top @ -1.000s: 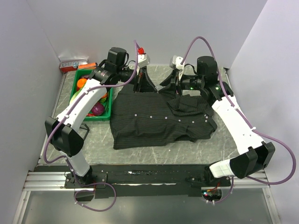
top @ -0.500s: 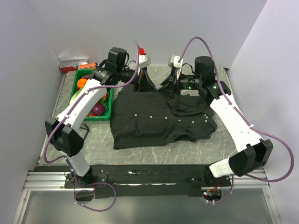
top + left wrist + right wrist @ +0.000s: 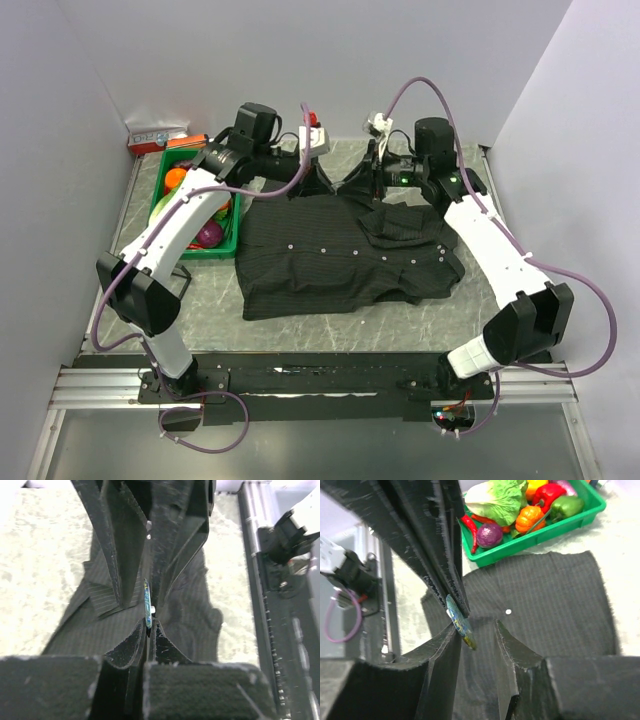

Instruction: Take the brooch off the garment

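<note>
The dark pinstriped garment (image 3: 340,250) lies spread on the table, its button row running left to right. Above its far part my two grippers meet tip to tip. The brooch (image 3: 461,625) is a small blue-green disc, seen edge-on in the left wrist view (image 3: 147,605). My left gripper (image 3: 149,624) is shut on its rim. My right gripper (image 3: 475,626) stands open around it, and the disc rests against one of its fingers (image 3: 442,650). Whether the brooch is still pinned to the cloth I cannot tell.
A green tray (image 3: 236,215) of toy vegetables sits left of the garment, its rim (image 3: 530,545) close to the cloth. A red and white box (image 3: 155,138) lies at the back left. Walls close in at the back and both sides.
The left wrist has moved right and the right wrist left, while the fingertips still meet over the garment's far part. The right gripper's jaws have narrowed.
</note>
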You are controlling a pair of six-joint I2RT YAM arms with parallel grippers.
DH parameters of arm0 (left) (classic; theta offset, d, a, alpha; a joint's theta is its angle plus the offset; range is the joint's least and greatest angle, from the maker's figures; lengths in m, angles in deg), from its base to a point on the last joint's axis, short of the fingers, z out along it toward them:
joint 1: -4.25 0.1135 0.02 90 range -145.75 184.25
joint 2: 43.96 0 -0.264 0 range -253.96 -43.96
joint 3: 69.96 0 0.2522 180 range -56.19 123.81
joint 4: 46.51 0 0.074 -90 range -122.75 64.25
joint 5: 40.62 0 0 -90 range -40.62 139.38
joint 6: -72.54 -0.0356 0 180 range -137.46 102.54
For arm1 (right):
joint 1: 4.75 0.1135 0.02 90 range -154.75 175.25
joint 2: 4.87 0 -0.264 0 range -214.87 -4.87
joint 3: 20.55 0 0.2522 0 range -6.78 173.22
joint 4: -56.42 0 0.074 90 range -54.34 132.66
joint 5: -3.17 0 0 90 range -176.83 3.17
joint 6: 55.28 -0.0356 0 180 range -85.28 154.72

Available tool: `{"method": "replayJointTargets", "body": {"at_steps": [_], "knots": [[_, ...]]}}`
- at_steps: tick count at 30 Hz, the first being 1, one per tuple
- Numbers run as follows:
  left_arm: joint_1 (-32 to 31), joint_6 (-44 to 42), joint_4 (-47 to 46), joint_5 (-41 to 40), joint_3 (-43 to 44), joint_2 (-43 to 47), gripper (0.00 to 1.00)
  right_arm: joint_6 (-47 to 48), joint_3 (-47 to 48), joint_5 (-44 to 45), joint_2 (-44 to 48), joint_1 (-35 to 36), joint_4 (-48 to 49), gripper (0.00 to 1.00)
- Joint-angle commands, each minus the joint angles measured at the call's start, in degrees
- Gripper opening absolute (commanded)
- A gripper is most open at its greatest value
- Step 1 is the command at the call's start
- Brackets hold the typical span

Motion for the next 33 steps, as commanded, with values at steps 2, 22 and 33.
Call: {"method": "replayJointTargets", "body": {"at_steps": [2, 22, 33], "knots": [[-2.3, -7.7, 6.7, -0.4, 2.7, 1.1, 0.01, -11.0, 1.3, 2.1, -2.7, -5.1, 9.7, 0.37], [5.7, -6.4, 10.3, -18.2, 5.4, 1.5, 0.01, 10.3, -4.1, -6.8, 6.7, -10.1, -7.8, 0.74], [20.2, -19.9, 26.3, -46.0, 0.7, 9.8, 0.01, 9.5, -6.1, -1.8, 5.6, -10.1, -9.2, 0.8]]}}
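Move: The brooch is already pinched in my left fingertips, sticking out about 1 cm to their right. The green crate lies some 35 cm to the left of my left hand, about 12 cm farther out and 28 cm below; the garment's middle is about level with that hand, 4 cm to its right and 32 cm below. From my right hand the brooch is about 1 cm to the left and 1 cm back, between its half-open fingers. I draw my right hand away to the right from the brooch, about 6 cm, opening its fingers wide; it arcs forward, then back, and sinks at the end. My left hand keeps its pinch, eases forward and down a little, then swings fast left towards the green crate, about 20 cm over and 8 cm farther out, turning some 35 degrees counter-clockwise and tipping its fingers down. ##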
